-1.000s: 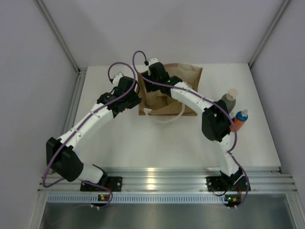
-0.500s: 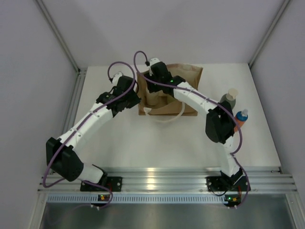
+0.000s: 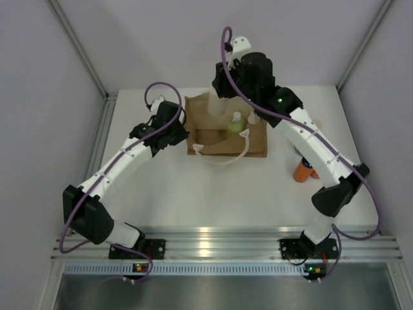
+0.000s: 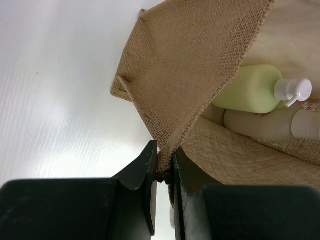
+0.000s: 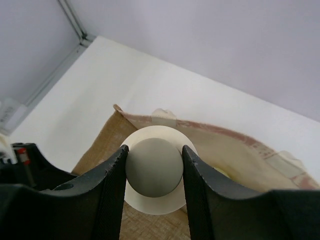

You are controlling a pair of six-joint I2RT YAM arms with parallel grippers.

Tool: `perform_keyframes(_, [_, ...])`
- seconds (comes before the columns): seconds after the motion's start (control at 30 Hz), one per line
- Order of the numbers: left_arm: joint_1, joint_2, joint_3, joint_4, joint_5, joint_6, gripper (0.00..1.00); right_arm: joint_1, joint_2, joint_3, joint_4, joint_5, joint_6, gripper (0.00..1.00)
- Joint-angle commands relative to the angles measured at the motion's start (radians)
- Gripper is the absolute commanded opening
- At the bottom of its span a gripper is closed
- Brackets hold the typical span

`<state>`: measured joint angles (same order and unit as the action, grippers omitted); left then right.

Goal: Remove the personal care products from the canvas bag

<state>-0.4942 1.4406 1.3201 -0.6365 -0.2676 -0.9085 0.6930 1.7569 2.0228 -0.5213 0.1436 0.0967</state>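
The canvas bag [image 3: 255,139] stands open at the back of the table. My left gripper [image 4: 165,160] is shut on its woven left rim [image 4: 190,60], with cloth pinched between the jaws. My right gripper [image 5: 155,150] is shut on the grey cap [image 5: 154,170] of a cream bottle [image 5: 155,205], held upright above the bag [image 5: 240,155]. Inside the bag lie a yellow-green pump bottle [image 4: 250,90] and a cream one [image 4: 260,125]; the pump bottle [image 3: 233,126] also shows from above. An orange bottle [image 3: 301,172] stands on the table to the right, partly behind my right arm.
The bag's white looped handle [image 3: 222,158] hangs over its near side onto the table. Grey walls close in the back and both sides. My right arm [image 3: 303,132] arches high over the bag's right half.
My right gripper closed on the cream bottle's cap inside the bag, and the arm has risen up and back with it. The left gripper still holds the rim.
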Motion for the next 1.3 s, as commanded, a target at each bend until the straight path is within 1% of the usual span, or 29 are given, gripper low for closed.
perform_keyframes(0.0, [0.016, 0.038, 0.005, -0.083, -0.007, 0.033, 0.0, -0.003, -0.163, 0.116, 0.021, 0.028, -0.025, 0.0])
perform_keyframes(0.13, [0.016, 0.047, 0.011, -0.083, -0.004, 0.042, 0.0, -0.015, -0.266, 0.14, -0.054, 0.079, -0.044, 0.0])
perform_keyframes(0.23, [0.017, 0.047, 0.014, -0.083, -0.005, 0.048, 0.0, -0.035, -0.353, 0.116, -0.12, 0.138, -0.055, 0.0])
perform_keyframes(0.33, [0.017, 0.043, 0.014, -0.083, -0.001, 0.057, 0.0, -0.056, -0.473, 0.001, -0.14, 0.203, -0.048, 0.0])
perform_keyframes(0.37, [0.016, 0.041, 0.014, -0.083, 0.002, 0.059, 0.0, -0.062, -0.535, -0.077, -0.138, 0.235, -0.035, 0.0])
perform_keyframes(0.43, [0.016, 0.037, 0.013, -0.084, 0.004, 0.068, 0.0, -0.072, -0.594, -0.159, -0.138, 0.267, -0.023, 0.0])
perform_keyframes(0.47, [0.017, 0.035, 0.013, -0.083, 0.008, 0.069, 0.0, -0.082, -0.643, -0.239, -0.138, 0.302, -0.017, 0.0])
perform_keyframes(0.5, [0.016, 0.034, 0.013, -0.084, 0.013, 0.074, 0.0, -0.09, -0.666, -0.278, -0.138, 0.319, -0.014, 0.0])
perform_keyframes(0.53, [0.017, 0.035, 0.013, -0.083, 0.016, 0.077, 0.0, -0.111, -0.687, -0.356, -0.137, 0.333, -0.002, 0.0])
perform_keyframes(0.6, [0.016, 0.037, 0.014, -0.083, 0.028, 0.083, 0.0, -0.147, -0.737, -0.427, -0.135, 0.324, 0.015, 0.0])
perform_keyframes(0.63, [0.017, 0.038, 0.016, -0.083, 0.034, 0.086, 0.0, -0.198, -0.747, -0.488, -0.135, 0.285, 0.037, 0.0])
perform_keyframes(0.7, [0.017, 0.04, 0.016, -0.081, 0.044, 0.091, 0.0, -0.249, -0.767, -0.548, -0.122, 0.24, 0.058, 0.0])
perform_keyframes(0.73, [0.017, 0.043, 0.016, -0.083, 0.045, 0.094, 0.0, -0.275, -0.778, -0.614, -0.108, 0.209, 0.073, 0.0])
perform_keyframes(0.9, [0.017, 0.047, 0.027, -0.083, 0.051, 0.108, 0.0, -0.309, -0.823, -0.765, -0.013, 0.174, 0.095, 0.0])
perform_keyframes(1.03, [0.016, 0.053, 0.028, -0.081, 0.067, 0.111, 0.0, -0.397, -0.814, -0.886, 0.073, 0.099, 0.101, 0.0])
perform_keyframes(1.17, [0.017, 0.057, 0.027, -0.083, 0.082, 0.111, 0.0, -0.438, -0.777, -0.989, 0.179, 0.079, 0.086, 0.0])
perform_keyframes(1.2, [0.017, 0.06, 0.027, -0.081, 0.084, 0.112, 0.0, -0.453, -0.768, -1.019, 0.219, 0.051, 0.084, 0.0])
perform_keyframes(1.27, [0.017, 0.06, 0.03, -0.083, 0.09, 0.112, 0.0, -0.464, -0.714, -1.039, 0.245, 0.024, 0.08, 0.0])
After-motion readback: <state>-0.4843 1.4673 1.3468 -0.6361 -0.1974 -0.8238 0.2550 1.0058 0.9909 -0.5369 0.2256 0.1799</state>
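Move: The right hand already holds the cream bottle by its cap, high above the bag, whose middle is about 4 cm ahead, 5 cm to its right and 29 cm below. It is bound for the table just left of the near orange bottle, which stands some 10 cm back, 32 cm right and 30 cm below. The blue-pump bottle is about 6 cm right of that one and 1 cm farther out, the grey-green bottle some 11 cm farther out and 3 cm right of it. From the left hand, the near orange bottle lies about 6 cm back, 42 cm right and 12 cm lower. Keeping the cream bottle's cap pinched, the right hand climbs another 11 cm or so while swinging right and back, then sinks steeply beside the near orange bottle, easing slightly forward. Overall it goes about 27 cm right, 16 cm down and 10 cm back, turning some 30 degrees clockwise and tipping fingers down. The left fingers stay shut on the bag's left rim. ##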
